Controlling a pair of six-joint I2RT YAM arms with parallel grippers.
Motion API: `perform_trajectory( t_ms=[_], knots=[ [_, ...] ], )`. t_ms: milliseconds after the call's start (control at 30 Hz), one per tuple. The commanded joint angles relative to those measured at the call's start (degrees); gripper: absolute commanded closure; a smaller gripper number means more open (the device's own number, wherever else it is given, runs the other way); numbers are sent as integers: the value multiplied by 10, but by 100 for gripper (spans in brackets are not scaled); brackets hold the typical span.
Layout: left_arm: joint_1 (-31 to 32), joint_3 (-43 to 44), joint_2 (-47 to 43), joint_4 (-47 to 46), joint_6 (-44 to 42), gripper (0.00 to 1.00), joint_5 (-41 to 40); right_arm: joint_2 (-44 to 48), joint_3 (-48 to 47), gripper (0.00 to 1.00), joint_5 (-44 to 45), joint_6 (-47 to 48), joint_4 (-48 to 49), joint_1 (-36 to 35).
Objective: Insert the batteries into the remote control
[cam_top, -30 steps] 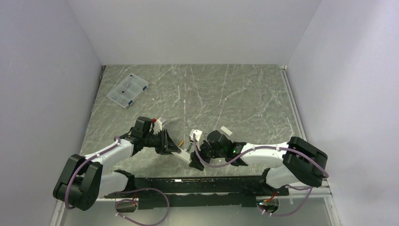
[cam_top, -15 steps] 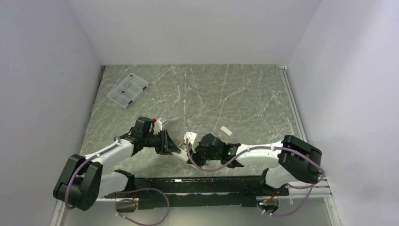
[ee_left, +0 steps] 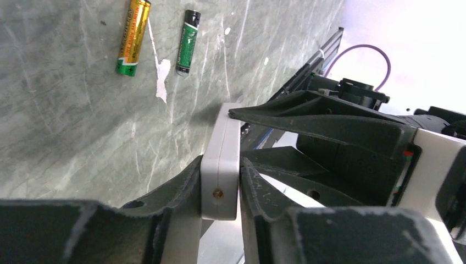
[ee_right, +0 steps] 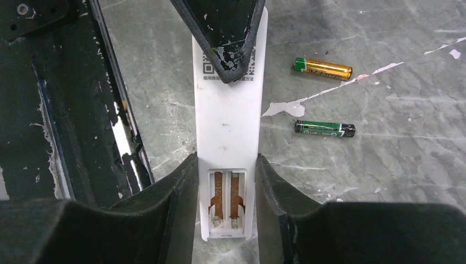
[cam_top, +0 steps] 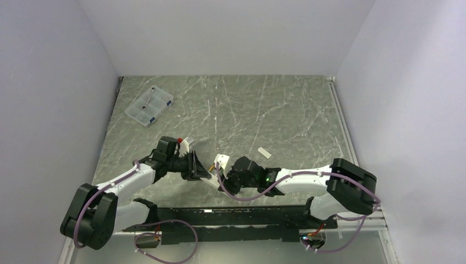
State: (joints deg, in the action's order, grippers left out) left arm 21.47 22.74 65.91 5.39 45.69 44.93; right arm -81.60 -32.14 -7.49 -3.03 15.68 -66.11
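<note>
The remote control (ee_right: pixel 226 126) is a slim white handset hanging just above the table, back side up, between both grippers. My left gripper (ee_left: pixel 221 162) is shut on its labelled end, pinching it across its thickness. My right gripper (ee_right: pixel 226 159) is shut on the other end, fingers (ee_right: pixel 176 192) pressed against both long edges beside the open, empty battery compartment (ee_right: pixel 226 201). The batteries lie loose on the table next to the remote: a copper-orange one (ee_right: pixel 323 68) and a dark green one (ee_right: pixel 324 129), roughly parallel and a little apart. From above, the remote (cam_top: pixel 211 179) bridges the two grippers.
A clear plastic compartment box (cam_top: pixel 149 105) sits at the far left of the marble table (cam_top: pixel 286 110). A small flat white cover piece (cam_top: pixel 265 152) lies right of the grippers. A black rail (cam_top: pixel 231 217) runs along the near edge.
My right arm was already at the remote's compartment end and its fingers closed onto the remote's edges. The left gripper kept its hold on the remote.
</note>
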Motion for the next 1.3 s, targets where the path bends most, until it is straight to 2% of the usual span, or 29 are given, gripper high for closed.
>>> perform_trajectory(
  t_ms=[0,200,233,300,333,367,767,1067,1267],
  knots=[
    [1,3,-21,24,-18,64,-35,40,1,100,19,-8,7,-4],
    [1,16,-27,35,-19,51,-37,74,8,100,22,-20,-16,-5],
    [1,19,-28,37,-19,43,-37,80,7,100,23,-22,-24,-5],
    [1,25,-31,43,-18,22,-40,91,6,100,26,-29,-38,-5],
    [1,29,-33,47,-19,7,-42,96,6,100,28,-31,-46,-5],
    [1,33,-35,51,-20,1,-44,101,5,100,31,-34,-53,-5],
    [1,108,-84,133,-35,1,-66,103,-35,100,120,-113,-192,-5],
    [1,126,-123,184,-47,0,-81,74,-92,100,233,-254,-298,-3],
    [1,136,-133,202,-55,1,-84,67,-90,100,258,-326,-294,8]
  ],
)
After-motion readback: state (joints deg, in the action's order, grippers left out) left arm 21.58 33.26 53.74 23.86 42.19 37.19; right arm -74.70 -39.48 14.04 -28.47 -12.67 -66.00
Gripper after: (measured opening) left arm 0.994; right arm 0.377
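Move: Between the two grippers hangs the remote control, its middle some 5 cm to the left hand's right and 2 cm nearer the base, 2 cm lower. The gold battery lies about 7 cm ahead of the left hand, 2 cm to its right and 7 cm down; the green one 5 cm ahead, 7 cm right. From the right hand, the remote's middle is 2 cm left and 1 cm ahead, the green battery 8 cm straight ahead, 5 cm below. Opening from its pinch on the remote's far end to fully wide, the left gripper lets go and then rises about 6 cm, nearly straight up. The right keeps its grip beside the battery compartment, first lifts some 3 cm, then carries the remote about 5 cm to the right while sinking again, finally easing forward and swinging some 30 degrees clockwise. ##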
